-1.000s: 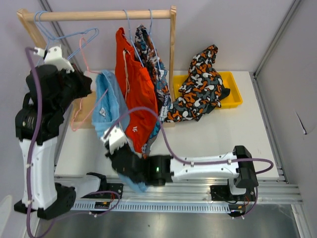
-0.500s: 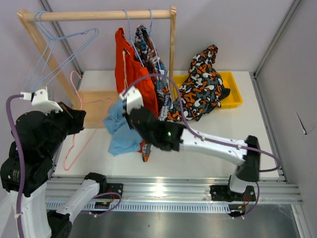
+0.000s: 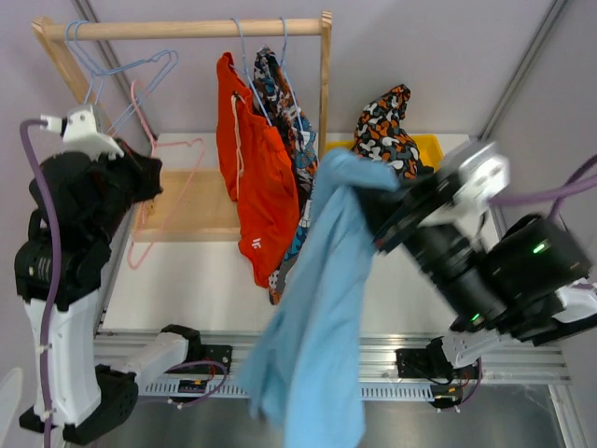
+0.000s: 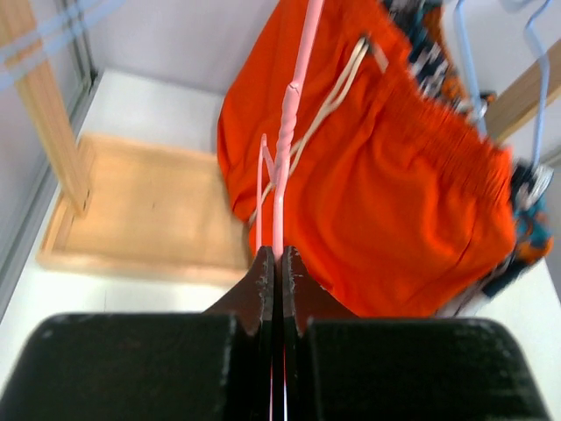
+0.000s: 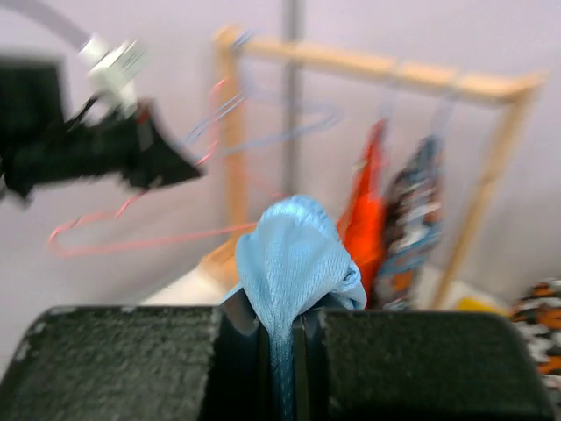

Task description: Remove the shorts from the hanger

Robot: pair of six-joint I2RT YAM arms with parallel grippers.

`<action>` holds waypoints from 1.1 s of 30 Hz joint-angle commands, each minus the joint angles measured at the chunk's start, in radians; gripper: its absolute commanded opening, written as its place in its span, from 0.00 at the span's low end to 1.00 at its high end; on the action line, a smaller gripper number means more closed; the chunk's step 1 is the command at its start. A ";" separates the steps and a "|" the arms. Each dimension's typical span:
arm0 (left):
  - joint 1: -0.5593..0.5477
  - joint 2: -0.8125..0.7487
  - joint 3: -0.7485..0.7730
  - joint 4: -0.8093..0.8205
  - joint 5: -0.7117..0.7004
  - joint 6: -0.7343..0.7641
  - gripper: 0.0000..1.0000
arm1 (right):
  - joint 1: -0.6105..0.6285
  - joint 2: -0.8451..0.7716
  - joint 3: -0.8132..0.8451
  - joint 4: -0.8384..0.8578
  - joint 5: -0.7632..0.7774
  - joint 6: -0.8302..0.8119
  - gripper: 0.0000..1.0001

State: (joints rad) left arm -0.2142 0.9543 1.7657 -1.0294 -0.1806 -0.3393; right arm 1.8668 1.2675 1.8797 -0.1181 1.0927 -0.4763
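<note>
My right gripper is shut on the light blue shorts and holds them high, close to the top camera; the fabric hangs down free of any hanger. The right wrist view shows a bunch of that blue fabric pinched in the gripper. My left gripper is shut on a bare pink hanger at the rack's left side; its thin wire runs up from the closed gripper. Plain orange shorts and printed shorts hang from blue hangers on the wooden rail.
Two empty blue hangers hang at the rail's left end. The rack's wooden base lies on the white table. Camouflage shorts lie heaped in a yellow tray at the back right.
My right arm has swung up and to the right, carrying the light blue shorts away from the pink hanger. The left gripper has kept the bare pink hanger at about the same height.
</note>
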 commanded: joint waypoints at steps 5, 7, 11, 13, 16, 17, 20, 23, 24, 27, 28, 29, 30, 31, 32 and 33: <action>-0.005 0.317 0.386 0.126 0.033 0.098 0.00 | -0.221 0.037 0.271 -0.121 0.006 -0.102 0.00; -0.005 0.380 0.478 0.140 0.030 0.109 0.00 | -0.262 0.003 0.219 -0.123 -0.011 -0.075 0.00; 0.006 0.561 0.657 0.155 0.038 0.114 0.00 | -0.310 -0.078 0.083 -0.140 -0.027 0.023 0.00; 0.007 0.618 0.687 0.169 0.038 0.117 0.00 | -0.322 -0.115 -0.003 -0.159 -0.025 0.068 0.00; 0.018 0.690 0.710 0.233 0.023 0.120 0.00 | -0.328 -0.193 -0.109 -0.186 -0.001 0.131 0.00; 0.024 0.705 0.715 0.255 0.023 0.115 0.00 | -0.330 -0.229 -0.132 -0.189 0.010 0.140 0.00; 0.048 0.762 0.727 0.259 0.023 0.097 0.00 | -0.348 -0.279 -0.206 -0.181 0.047 0.154 0.00; 0.056 0.781 0.692 0.265 0.000 0.092 0.00 | -0.379 -0.324 -0.241 -0.180 0.047 0.151 0.00; 0.056 0.779 0.675 0.273 -0.006 0.094 0.00 | -0.406 -0.332 -0.249 -0.180 0.041 0.147 0.00; 0.061 0.759 0.585 0.298 -0.020 0.098 0.01 | -0.480 -0.304 -0.225 -0.216 -0.017 0.134 0.00; 0.065 0.755 0.568 0.298 -0.025 0.100 0.02 | -0.501 -0.286 -0.203 -0.244 -0.055 0.155 0.00; 0.067 0.753 0.560 0.296 -0.025 0.100 0.04 | -0.527 -0.263 -0.180 -0.324 -0.083 0.174 0.00; 0.068 0.750 0.552 0.293 -0.023 0.100 0.06 | -0.556 -0.237 -0.131 -0.369 -0.115 0.192 0.00; 0.070 0.748 0.548 0.290 -0.028 0.100 0.06 | -0.619 -0.187 -0.104 -0.411 -0.147 0.217 0.00; 0.070 0.738 0.526 0.292 -0.030 0.102 0.06 | -0.656 -0.162 -0.084 -0.484 -0.228 0.267 0.00; 0.070 0.732 0.514 0.295 -0.031 0.102 0.06 | -0.694 -0.142 -0.058 -0.512 -0.272 0.290 0.00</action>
State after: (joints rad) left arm -0.1581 1.7233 2.3051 -0.7845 -0.1844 -0.2443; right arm 1.2491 1.0439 1.7584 -0.4927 0.9894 -0.2752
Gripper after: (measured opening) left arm 0.058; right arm 0.074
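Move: The pink hanger already in the left hand is bound for the wooden rail, about 27 cm ahead, 3 cm to the right and 9 cm higher. The blue hangers are some 22 cm ahead and 20 cm left, the red shorts about 25 cm ahead and 15 cm right. For the right hand, holding the light-blue shorts, the yellow bin lies some 47 cm ahead, 20 cm right and far below; camouflage shorts lie on it, about 45 cm ahead and 17 cm right. The emptied pink hanger is carried by the left hand about 24 cm forward to the rail, rising some 10 cm and then sinking about 8 cm to bring its hook down over the wood, fingers still around it. The light-blue shorts, kept pinched in the right hand, go right and forward towards the bin, up a little, then down past the starting height, as that wrist turns clockwise nearly 30 degrees. ##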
